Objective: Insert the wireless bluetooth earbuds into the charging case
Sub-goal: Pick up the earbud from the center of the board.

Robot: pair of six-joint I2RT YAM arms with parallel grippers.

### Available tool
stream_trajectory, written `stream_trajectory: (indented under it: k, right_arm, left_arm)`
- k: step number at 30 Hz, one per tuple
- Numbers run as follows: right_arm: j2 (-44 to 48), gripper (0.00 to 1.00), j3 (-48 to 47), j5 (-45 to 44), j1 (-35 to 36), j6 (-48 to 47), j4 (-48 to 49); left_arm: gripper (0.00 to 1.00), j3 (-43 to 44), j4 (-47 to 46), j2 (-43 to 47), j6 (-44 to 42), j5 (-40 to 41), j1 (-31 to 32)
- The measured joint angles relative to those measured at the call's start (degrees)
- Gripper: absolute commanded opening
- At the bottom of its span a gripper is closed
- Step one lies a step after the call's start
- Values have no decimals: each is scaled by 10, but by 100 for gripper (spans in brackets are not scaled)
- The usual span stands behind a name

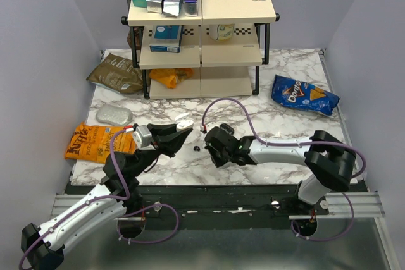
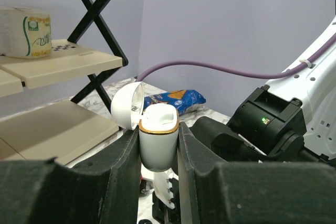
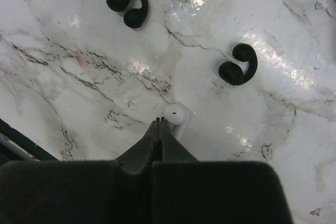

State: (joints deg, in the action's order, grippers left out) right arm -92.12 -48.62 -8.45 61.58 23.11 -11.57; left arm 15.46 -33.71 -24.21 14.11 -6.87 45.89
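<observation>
My left gripper (image 1: pixel 179 132) is shut on the white charging case (image 2: pixel 158 137), which has a gold rim. It holds the case upright above the table with the lid (image 2: pixel 126 106) open. My right gripper (image 3: pixel 159 122) is shut and empty, low over the marble. A white stemmed earbud (image 3: pixel 176 114) lies on the table touching the right side of its tips. Two tiny black curled buds (image 3: pixel 128 4) (image 3: pixel 239 65) lie on the marble beyond the tips. One small dark speck (image 1: pixel 196 149) shows between the grippers in the top view.
A wooden shelf rack (image 1: pixel 201 36) with boxes stands at the back centre. A blue Doritos bag (image 1: pixel 305 95) lies at the right. An orange chip bag (image 1: pixel 95 140), a silver pouch (image 1: pixel 114 116) and a brown bag (image 1: pixel 115 73) lie at the left.
</observation>
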Motion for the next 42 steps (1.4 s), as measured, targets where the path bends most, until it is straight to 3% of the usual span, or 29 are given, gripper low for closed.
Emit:
stream_trajectory:
  k: [3, 7, 10, 16, 23, 42]
  right_arm:
    - [-1, 4, -3, -1, -2, -5, 0]
    - [11, 32, -3, 0, -5, -12, 0]
    - [35, 44, -3, -1, -5, -17, 0]
    - [55, 47, -11, -14, -6, -21, -4]
    - [25, 59, -20, -23, -17, 9, -24]
    - [-20, 54, -31, -17, -27, 58, -35]
  left_arm:
    - [0, 0, 0, 0, 0, 1, 0]
    - [0, 0, 0, 2, -3, 2, 0]
    - [0, 0, 0, 3, -7, 3, 0]
    - [0, 0, 0, 3, -8, 3, 0]
    - [0, 0, 4, 5, -8, 5, 0]
    - [0, 0, 7, 16, -9, 9, 4]
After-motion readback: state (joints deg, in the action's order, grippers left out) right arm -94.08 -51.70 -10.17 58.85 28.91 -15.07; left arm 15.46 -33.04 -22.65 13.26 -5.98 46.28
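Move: The white earbud lies just off the right hand's shut fingertips, about 1 cm ahead, 1 cm to the right and 1 cm below. Around it from that hand, nearly level with it, are one black earbud 6 cm ahead and 1 cm right, the other 4 cm ahead and 7 cm left, and the black case some 13 cm ahead and 5 cm right. From the left hand the white earbud is roughly 2 cm ahead, 10 cm right and 28 cm below. The right hand hops up about 4 cm clear of the table while its shut fingers open to a little over half, easing forward over the white earbud. It then sinks back to its starting height, ending some 2 cm farther forward and slightly to the right, the wrist turned clockwise by just under 10 degrees, with the parted fingertips astride the white earbud and not yet closing on it. ##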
